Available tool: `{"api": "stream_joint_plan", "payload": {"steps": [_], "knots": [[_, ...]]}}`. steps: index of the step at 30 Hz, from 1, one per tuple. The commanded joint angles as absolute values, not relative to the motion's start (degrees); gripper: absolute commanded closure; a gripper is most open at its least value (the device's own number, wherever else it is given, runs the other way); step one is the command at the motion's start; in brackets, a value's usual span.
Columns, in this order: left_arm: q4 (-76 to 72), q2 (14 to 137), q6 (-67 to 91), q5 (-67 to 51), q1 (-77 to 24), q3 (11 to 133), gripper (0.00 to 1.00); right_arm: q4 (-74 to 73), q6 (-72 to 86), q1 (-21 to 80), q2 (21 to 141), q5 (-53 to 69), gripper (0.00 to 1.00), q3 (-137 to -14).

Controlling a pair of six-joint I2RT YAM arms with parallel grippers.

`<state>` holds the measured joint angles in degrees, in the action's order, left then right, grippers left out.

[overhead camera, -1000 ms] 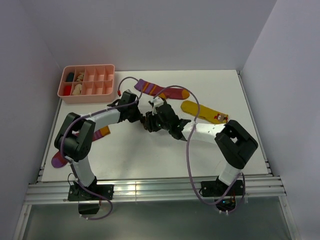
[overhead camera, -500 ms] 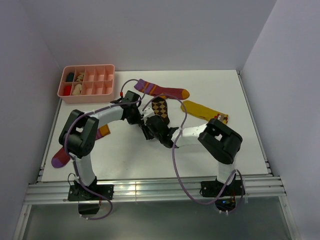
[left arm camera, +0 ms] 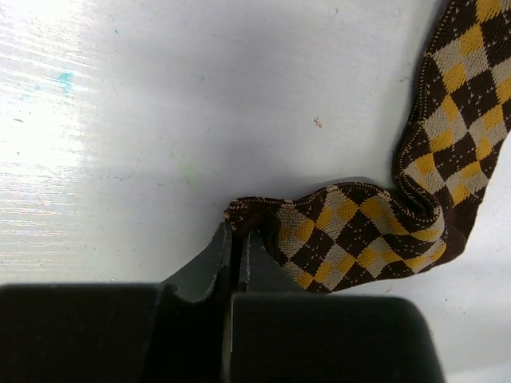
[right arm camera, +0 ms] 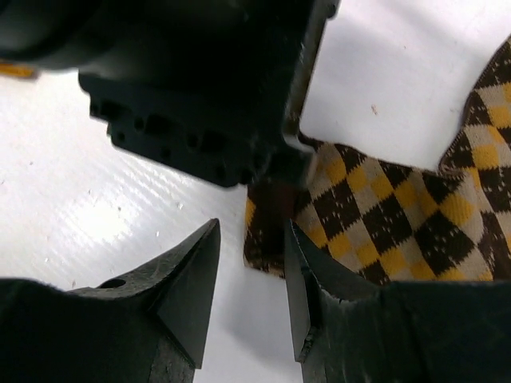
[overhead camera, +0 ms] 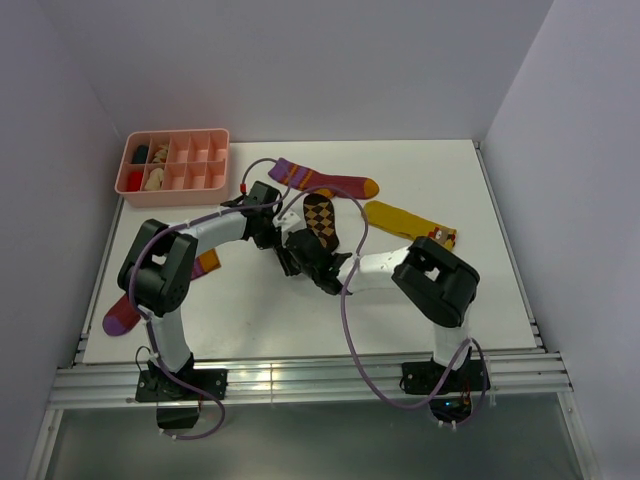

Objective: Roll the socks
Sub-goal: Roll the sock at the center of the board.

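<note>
The brown-and-tan diamond-check sock (overhead camera: 320, 218) lies mid-table with its near end bent toward the grippers. My left gripper (left arm camera: 237, 231) is shut on the sock's dark brown edge, the checked fabric (left arm camera: 375, 231) trailing right. My right gripper (right arm camera: 251, 231) is open; the pinched sock end (right arm camera: 399, 215) hangs just past its fingertips, under the left gripper's black housing (right arm camera: 200, 88). Both grippers meet at the sock's near end (overhead camera: 297, 252). A maroon sock (overhead camera: 325, 182) lies behind, a mustard-yellow sock (overhead camera: 405, 222) to the right, and another maroon sock (overhead camera: 120, 315) at the left edge under the left arm.
A pink compartment tray (overhead camera: 175, 160) holding small items stands at the back left corner. Purple cables loop over both arms above the table. Walls close in the table on the left, back and right.
The right arm has folded in and swung its gripper left and nearer, uncovering the diamond-check sock. The left gripper has drawn the sock's end slightly nearer. Only the left gripper held almost still in the last half second.
</note>
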<state>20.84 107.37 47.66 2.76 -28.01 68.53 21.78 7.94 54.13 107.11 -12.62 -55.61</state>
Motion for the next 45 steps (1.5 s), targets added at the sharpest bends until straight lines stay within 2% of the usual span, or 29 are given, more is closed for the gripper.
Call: {"api": "stream_joint_plan", "payload": {"steps": [1,9,12,13,15,16,20,24,29,33,38,45], "knots": [[23.0,107.4,46.8,3.0,-28.3,69.0,1.0,24.5,7.5,54.6,109.6,-14.1,0.55,-58.4],[23.5,107.4,47.2,3.2,-28.3,69.0,1.0,23.9,8.3,54.5,112.6,-13.7,0.72,-58.7],[22.7,107.3,47.9,2.6,-28.3,68.6,1.0,23.5,9.8,54.4,112.4,-13.1,0.85,-57.6],[22.4,106.9,48.3,2.4,-28.3,68.4,1.0,23.5,10.5,54.4,112.3,-12.3,0.94,-57.1],[20.9,105.6,49.1,2.3,-28.3,67.1,1.0,23.5,12.9,54.0,111.5,-10.5,1.0,-55.3],[20.3,104.9,50.1,2.9,-28.3,66.5,0.99,23.6,14.0,53.1,111.0,-9.2,1.0,-54.6],[16.4,100.3,53.6,4.4,-28.0,61.3,0.75,24.9,23.2,48.6,109.2,2.1,1.0,-49.6],[11.9,94.9,57.0,5.1,-27.3,56.9,0.62,29.2,30.7,43.0,109.3,14.1,1.0,-46.2],[5.8,91.0,59.0,4.6,-27.2,51.6,0.54,37.2,41.4,38.0,111.8,25.6,1.0,-42.4],[-3.1,89.4,58.6,0.5,-27.2,47.8,0.52,47.0,49.6,34.3,115.7,32.2,1.0,-39.0],[-10.5,90.4,59.7,-3.8,-27.3,43.5,0.56,57.1,58.4,30.9,120.4,36.6,1.0,-36.0],[-17.1,92.5,60.8,-7.2,-27.4,40.6,0.57,58.2,60.1,30.0,122.3,36.6,1.0,-35.6]]}}
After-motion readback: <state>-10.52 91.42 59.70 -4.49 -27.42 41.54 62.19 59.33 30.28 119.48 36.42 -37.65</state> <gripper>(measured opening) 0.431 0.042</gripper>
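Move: The right hand is open, with the near end of the checkered sock about 1 cm ahead, 1 cm to its left and 2 cm below. The left hand still has that same end pinched right at its fingertips. From the right hand, the sock's bend lies some 10 cm to the right and 3 ahead, and the striped sock about 19 cm ahead and 9 to the right, both roughly 4 cm lower. Down about 2 cm goes the right hand, its fingers shutting on the sock's near end beside the left fingertips. It then carries that end some 6 cm to the right and slightly back, rolling about 65 degrees clockwise as seen from behind the hand, until its fingers point mostly left. Meanwhile the left hand opens, lets go, and withdraws back and up about 3 cm each way, tilting. ##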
